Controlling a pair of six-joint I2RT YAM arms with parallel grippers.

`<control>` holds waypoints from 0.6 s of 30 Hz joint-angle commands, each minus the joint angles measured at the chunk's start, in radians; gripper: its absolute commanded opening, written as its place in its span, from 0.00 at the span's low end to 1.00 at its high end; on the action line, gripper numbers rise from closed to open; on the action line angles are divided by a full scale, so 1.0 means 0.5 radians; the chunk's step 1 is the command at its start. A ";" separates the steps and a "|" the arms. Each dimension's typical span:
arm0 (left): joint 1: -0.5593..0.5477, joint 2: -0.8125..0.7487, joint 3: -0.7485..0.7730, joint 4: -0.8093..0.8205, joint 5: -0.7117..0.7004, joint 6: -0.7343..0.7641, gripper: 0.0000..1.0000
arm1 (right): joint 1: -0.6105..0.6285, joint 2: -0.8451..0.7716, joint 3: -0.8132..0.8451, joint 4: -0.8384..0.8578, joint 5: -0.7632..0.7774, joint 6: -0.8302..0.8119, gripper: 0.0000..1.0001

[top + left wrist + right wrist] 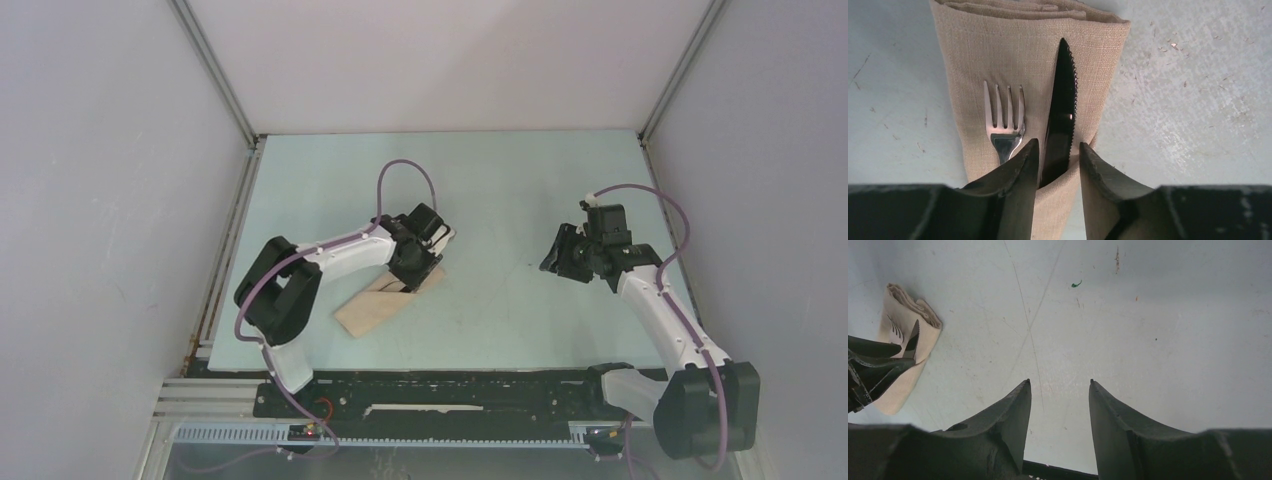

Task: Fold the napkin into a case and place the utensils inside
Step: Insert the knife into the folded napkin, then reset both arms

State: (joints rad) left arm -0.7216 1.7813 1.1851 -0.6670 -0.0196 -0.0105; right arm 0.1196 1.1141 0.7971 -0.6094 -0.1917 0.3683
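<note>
The beige napkin (pixel 973 65) lies folded as a narrow case (pixel 375 305) left of the table's middle. Out of its diagonal pocket edge stick the grey fork (pixel 1005 120) and, to its right, the black serrated knife (pixel 1062 100). My left gripper (pixel 1058 142) hovers over the case, jaws apart on either side of the knife. The left finger is close against the blade and a gap shows at the right finger. The handles are hidden in the cloth. My right gripper (pixel 1059 381) stands open over bare table at the right (pixel 550 262), holding nothing.
The right wrist view shows the case (pixel 900 390) far to the left with the left arm's fingers (pixel 873 367) over it. White walls close the table at the back and sides. A black rail (pixel 450 395) runs along the near edge.
</note>
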 commanded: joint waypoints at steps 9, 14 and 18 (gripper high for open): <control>0.010 -0.666 0.360 -0.089 0.147 -0.187 0.56 | 0.242 -0.310 0.424 -0.353 -0.013 0.021 0.69; 0.009 -1.235 0.539 0.201 0.125 -0.282 0.58 | 0.319 -0.629 0.964 -0.606 -0.038 0.020 0.97; 0.010 -1.561 0.581 0.474 0.026 -0.183 0.65 | 0.320 -0.684 1.493 -0.841 0.030 -0.115 1.00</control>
State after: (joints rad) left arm -0.7212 1.1645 1.4303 -0.5873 0.0292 -0.1146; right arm 0.2764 0.8188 1.3334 -0.8810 -0.2077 0.3634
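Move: The knife's middle is practically right under the left hand, within a centimetre to its left and about 1 cm below, its handle already tucked in the pocket and the fingers already slackened around it. The fork lies some 2 cm ahead and 3 cm left; the folded napkin's middle sits roughly 1 cm back and 4 cm left. For the right hand, the knife is about 30 cm to its left, level fore and aft, 10 cm below. The left fingers come free from around the knife, opening further as the hand lifts with gathering speed nearly straight up, about 33 cm off the napkin; the wrist tips so that the fingers swing from pointing down towards forward and right. The right hand, holding nothing, also rises, some 24 cm with a little drift back, tilting its fingers up and forward and spreading them almost fully. ##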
